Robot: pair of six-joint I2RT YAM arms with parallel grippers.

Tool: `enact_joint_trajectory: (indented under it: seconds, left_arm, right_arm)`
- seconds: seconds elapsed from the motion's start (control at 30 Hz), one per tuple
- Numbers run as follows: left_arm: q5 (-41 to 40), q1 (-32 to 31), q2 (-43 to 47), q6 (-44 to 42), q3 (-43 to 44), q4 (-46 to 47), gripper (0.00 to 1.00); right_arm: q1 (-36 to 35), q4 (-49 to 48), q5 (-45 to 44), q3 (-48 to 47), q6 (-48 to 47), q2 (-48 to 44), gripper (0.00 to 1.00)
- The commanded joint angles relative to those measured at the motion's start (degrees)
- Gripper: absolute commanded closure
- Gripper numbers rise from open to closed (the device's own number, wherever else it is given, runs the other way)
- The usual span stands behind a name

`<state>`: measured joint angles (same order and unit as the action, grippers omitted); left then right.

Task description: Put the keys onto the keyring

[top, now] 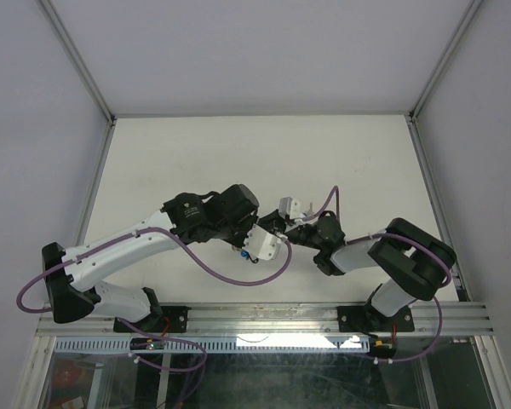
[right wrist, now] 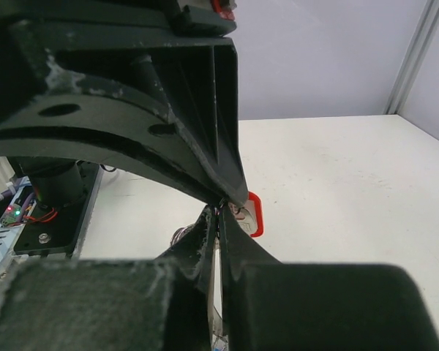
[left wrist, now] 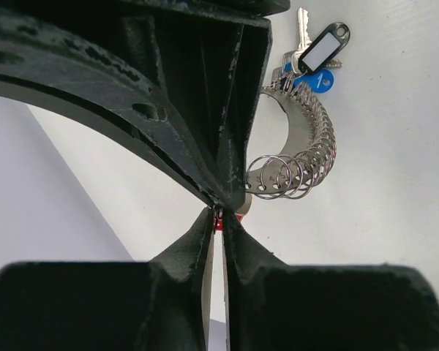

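Observation:
My two grippers meet tip to tip well above the table, left gripper [top: 270, 243] and right gripper [top: 279, 228]. In the left wrist view the left gripper [left wrist: 218, 217] is shut, with a sliver of a red tag pinched at its tips. In the right wrist view the right gripper [right wrist: 222, 210] is shut at the metal end of the same key, and the red tag [right wrist: 254, 215] sticks out beside its tips. The keyring [left wrist: 312, 139], a silvery curved band strung with small wire loops, lies just beyond. Keys with a black tag [left wrist: 323, 48] and a blue tag [left wrist: 320, 80] hang at its far end.
The white table [top: 238, 162] is walled by grey panels on three sides. The metal rail [top: 264, 319] with the arm bases runs along the near edge. Purple cables loop from both arms.

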<state>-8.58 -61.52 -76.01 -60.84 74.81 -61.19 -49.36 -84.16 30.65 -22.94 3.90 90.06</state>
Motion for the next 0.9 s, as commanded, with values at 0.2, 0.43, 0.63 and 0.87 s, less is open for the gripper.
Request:
enact_joint_trajectory:
  seconds: [0.2, 0.43, 0.63, 0.87]
  left_arm:
    - [1.4, -0.6, 10.2, 3.5, -5.8, 11.0, 0.71]
    - [5.8, -0.6, 18.9, 9.6, -14.2, 21.6, 0.7]
    - [11.6, -0.6, 26.5, 16.6, -23.9, 34.3, 0.69]
    - [15.0, -0.6, 28.1, 18.5, -29.1, 42.9, 0.68]
  right_arm:
    - [0.1, -4.7, -1.3, 2.2, -3.2, -2.7, 1.0]
    - [1.0, -6.4, -0.6, 5.8, -4.1, -5.4, 1.0]
    - [2.4, -7.5, 1.1, 8.5, -4.1, -8.5, 1.0]
    - [4.2, -4.9, 7.5, 10.5, -4.2, -13.8, 1.0]
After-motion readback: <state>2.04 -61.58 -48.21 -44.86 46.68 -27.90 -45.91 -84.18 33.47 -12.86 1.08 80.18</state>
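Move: The keyring hangs from its top end, pinched by both shut grippers; its coil's middle lies roughly 3 cm back, neither left nor right, and 4 cm below either hand. The red tag sits right by the fingertips, about 1 cm forward, level sideways and 1 cm below either hand. The blue tag hangs under the coil, about 4 cm back, straight in line sideways and 9 cm below both hands. The keyring's top end is handed over: the left fingers open by about a third and let go, and that hand lifts clear, then draws back from the held end while its fingers swing some 40 degrees from pointing down towards the right. The right hand keeps its pinch and carries the keyring about 4.5 cm right and slightly back, dipping, then partly rising again. ##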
